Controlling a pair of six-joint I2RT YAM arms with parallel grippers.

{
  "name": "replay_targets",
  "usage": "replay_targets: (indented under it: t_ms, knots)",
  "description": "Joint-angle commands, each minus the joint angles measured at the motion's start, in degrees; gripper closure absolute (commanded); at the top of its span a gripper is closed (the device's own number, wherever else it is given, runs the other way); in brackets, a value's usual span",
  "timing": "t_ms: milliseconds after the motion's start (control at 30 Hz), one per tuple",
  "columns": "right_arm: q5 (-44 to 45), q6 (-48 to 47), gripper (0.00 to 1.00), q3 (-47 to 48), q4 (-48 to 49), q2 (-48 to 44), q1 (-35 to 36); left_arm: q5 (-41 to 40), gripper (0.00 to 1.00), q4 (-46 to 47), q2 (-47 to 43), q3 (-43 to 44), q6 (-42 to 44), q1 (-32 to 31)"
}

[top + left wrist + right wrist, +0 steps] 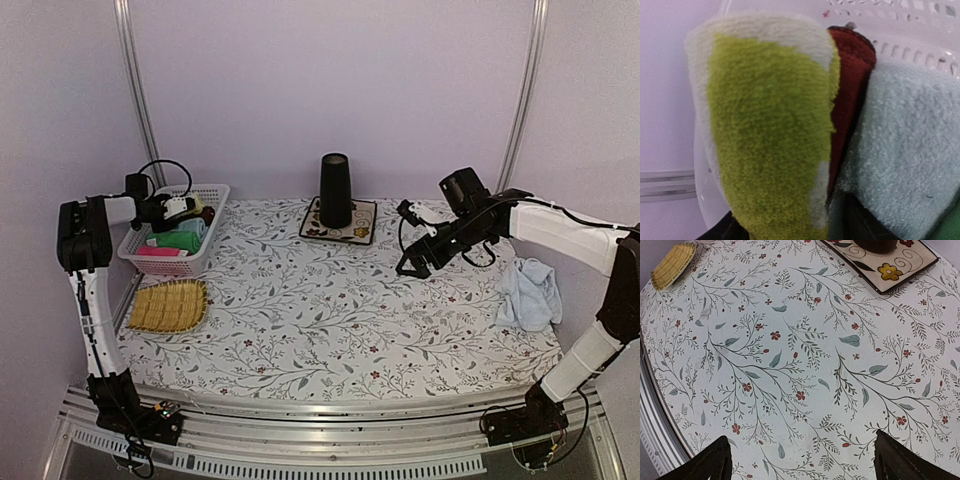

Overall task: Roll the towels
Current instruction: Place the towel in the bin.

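Note:
A rolled yellow-green towel (770,135) with pale patches fills the left wrist view and stands inside the white basket (205,250). My left gripper (180,208) is over the basket's back corner. Only the dark bases of its fingers show beside the roll, so its grip is unclear. The light blue towel (530,292) lies crumpled on the table at the far right. My right gripper (412,260) hovers open over the floral tablecloth (800,365), left of that towel, with nothing between its fingers (715,465).
The basket also holds a dark red roll (852,75), a pale teal roll (910,150), and green and pink rolls (178,242). A straw tray (170,305) lies in front of it. A black cup (335,190) stands on a flowered mat (360,225) at the back.

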Motion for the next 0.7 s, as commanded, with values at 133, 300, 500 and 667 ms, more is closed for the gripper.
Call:
replay_targets:
  t_ms: [133, 300, 500, 667]
  knots:
    - [-0.46, 0.04, 0.01, 3.0, -1.31, 1.5, 0.93, -3.81, 0.22, 0.14, -0.87, 1.65, -1.39, 0.15]
    - [-0.57, 0.23, 0.01, 3.48, -1.45, 1.98, 1.39, -1.55, 0.2, 0.22, -2.26, 2.32, -3.18, 0.1]
    - [-0.99, 0.05, 0.01, 3.73, -1.22, 2.55, 1.53, -0.66, 0.2, -3.04, -4.36, 1.81, -1.7, -0.41]
    - [-1.27, 0.29, 0.01, 3.83, -1.07, 2.79, 1.83, -1.23, 0.2, -3.92, -6.11, 1.25, -2.15, -0.52]
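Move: The yellow-and-white towel roll is already in the bin between the left hand's half-open fingers, its middle about 6 cm to the right and 2 cm ahead. The red roll lies about 6 cm right, 1 cm back and 4 cm below the hand, the light-blue roll 6 cm back and 4 cm right, and the green one 12 cm back and 3 cm right, both about 4 cm below. From the right hand the yellow roll is roughly 70 cm left, 30 cm ahead and 10 cm lower. The left fingers, already about half open around the left end of the yellow roll, go on spreading to about four-fifths open while the hand shifts barely half a centimetre forward and to the left. It then rises away from the rolls in the bin, a little over 2 cm in all and quickest at the end, drifting back almost to where it began with the wrist hardly turning; the roll's end still shows between the fingers, now with a clear gap on the far finger's side. ##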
